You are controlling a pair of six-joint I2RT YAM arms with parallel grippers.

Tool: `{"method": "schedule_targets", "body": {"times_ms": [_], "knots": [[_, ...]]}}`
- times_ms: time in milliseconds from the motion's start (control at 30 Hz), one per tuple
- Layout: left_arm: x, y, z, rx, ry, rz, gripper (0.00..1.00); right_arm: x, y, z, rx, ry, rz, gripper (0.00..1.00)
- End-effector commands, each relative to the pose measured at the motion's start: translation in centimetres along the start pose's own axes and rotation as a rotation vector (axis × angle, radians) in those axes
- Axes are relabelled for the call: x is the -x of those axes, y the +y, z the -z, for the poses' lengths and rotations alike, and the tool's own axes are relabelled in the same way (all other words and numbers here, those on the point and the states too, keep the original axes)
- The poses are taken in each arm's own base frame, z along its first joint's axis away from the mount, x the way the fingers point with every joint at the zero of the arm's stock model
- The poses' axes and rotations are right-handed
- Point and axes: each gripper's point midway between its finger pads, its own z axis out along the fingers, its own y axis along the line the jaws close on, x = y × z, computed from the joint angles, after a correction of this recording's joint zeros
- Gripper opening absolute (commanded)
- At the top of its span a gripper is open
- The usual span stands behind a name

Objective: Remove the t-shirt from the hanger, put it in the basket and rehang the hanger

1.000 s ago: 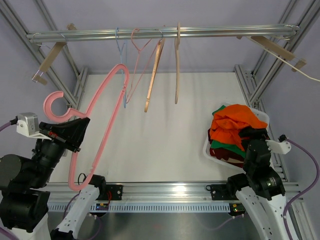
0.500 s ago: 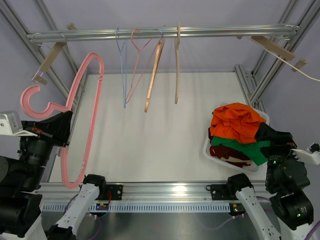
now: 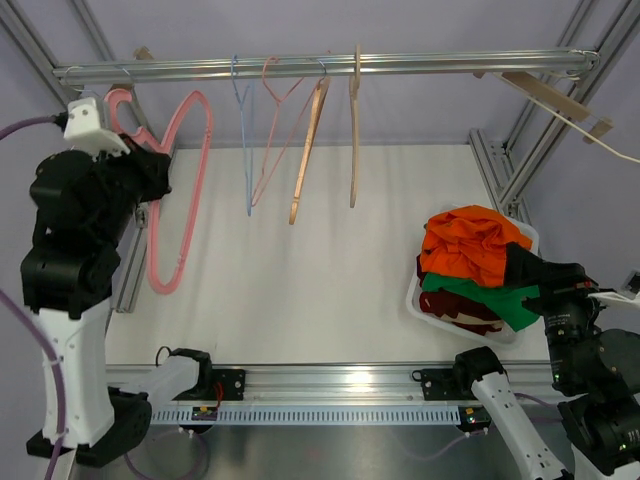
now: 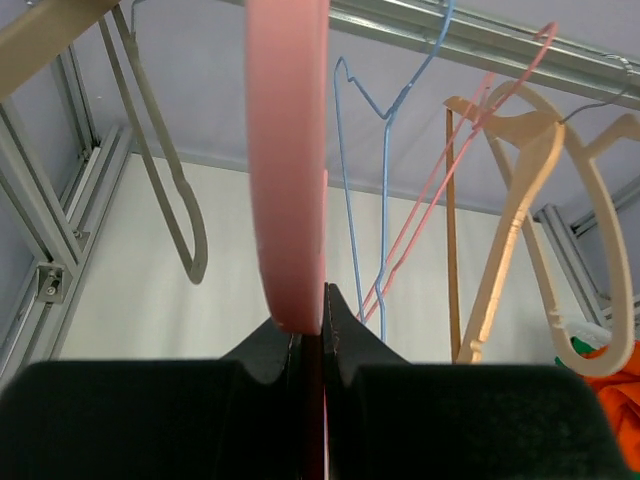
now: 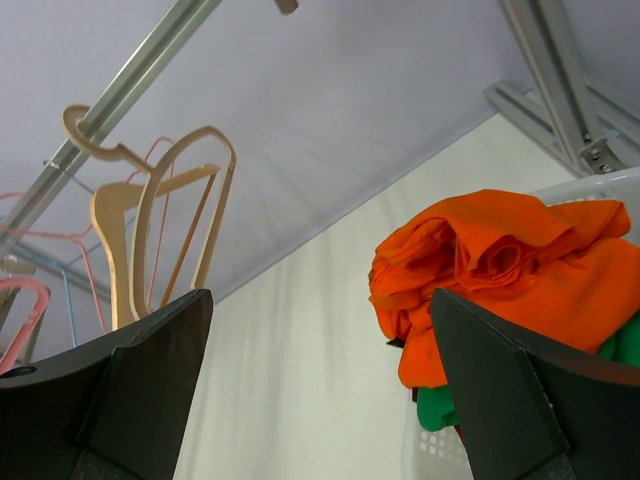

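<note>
My left gripper [image 3: 158,170] is shut on a bare pink plastic hanger [image 3: 186,190] and holds it high at the far left. The hanger's hook [image 3: 120,100] is just under the left end of the metal rail [image 3: 320,66]; I cannot tell whether it rests on the rail. In the left wrist view the pink hanger [image 4: 288,150] rises from between my closed jaws [image 4: 322,300]. An orange t-shirt [image 3: 470,243] lies crumpled on top of the white basket [image 3: 413,295]. My right gripper [image 3: 545,278] is open and empty beside the basket, with the orange t-shirt [image 5: 500,260] in front of it [image 5: 320,300].
A blue wire hanger [image 3: 245,130], a pink wire hanger [image 3: 272,130] and two wooden hangers [image 3: 310,150] hang from the rail's middle. A green garment [image 3: 480,297] and dark ones lie under the orange t-shirt. Frame posts stand at both sides.
My left arm has moved the pink hanger at the same height over to the left end of the rail. My right gripper has moved up beside the basket.
</note>
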Motion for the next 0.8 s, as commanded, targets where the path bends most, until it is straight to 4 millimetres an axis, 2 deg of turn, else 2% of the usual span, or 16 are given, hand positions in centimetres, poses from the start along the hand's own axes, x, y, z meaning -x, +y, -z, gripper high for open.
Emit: {"method": "schedule_targets", "body": {"times_ms": [0, 33, 133, 167, 233, 267, 333, 367, 467, 600, 767], "knots": [[2.2, -0.4, -2.5, 0.013, -0.047, -0.029, 0.00, -2.2, 2.3, -0.8, 0.120, 0.107, 0.062, 0.99], [1.6, -0.4, -4.4, 0.018, -0.012, -0.037, 0.00, -2.4, 2.6, -0.9, 0.135, 0.115, 0.064, 0.98], [2.3, -1.2, -6.5, -0.013, -0.028, -0.073, 0.00, -3.4, 3.7, -1.1, 0.201, 0.148, 0.069, 0.98], [1.9, -1.2, -8.0, -0.011, -0.011, -0.084, 0.00, -3.6, 4.0, -1.1, 0.219, 0.157, 0.068, 0.97], [2.8, -1.9, -8.9, -0.036, -0.031, -0.090, 0.00, -4.3, 5.0, -1.3, 0.271, 0.185, 0.075, 0.97], [2.3, -2.1, -10.4, -0.045, -0.006, -0.104, 0.00, -4.8, 5.3, -1.6, 0.290, 0.202, 0.078, 0.97], [3.0, -2.6, -11.3, -0.062, -0.024, -0.118, 0.00, -5.3, 5.7, -1.8, 0.318, 0.216, 0.086, 0.97], [2.6, -2.6, -12.7, -0.067, -0.009, -0.126, 0.00, -5.6, 6.0, -2.1, 0.330, 0.221, 0.086, 0.97], [2.7, -3.0, -14.2, -0.126, -0.003, -0.117, 0.00, -6.9, 6.9, -2.2, 0.392, 0.268, 0.088, 0.96], [1.2, -2.2, -17.3, -0.153, 0.045, -0.117, 0.00, -7.9, 7.8, -2.2, 0.467, 0.290, 0.076, 0.96], [-0.8, -1.2, -19.6, -0.120, 0.100, -0.105, 0.00, -9.0, 7.8, -2.5, 0.485, 0.316, 0.101, 0.96]]}}
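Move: The left hand holds the thick pink hanger by its neck, and its free place on the rail is about 25 cm ahead, 3 cm to the right and 3 cm above. Along the rail to the right hang the blue hanger, its middle about 25 cm ahead, 12 cm right and 10 cm below the hand, and the thin pink hanger, level with it and some 7 cm farther right. From the open right hand the rail place is roughly 37 cm ahead, 60 cm left and 10 cm higher. The left hand carries the thick pink hanger about 18 cm forward to the rail; the open right swings left. ##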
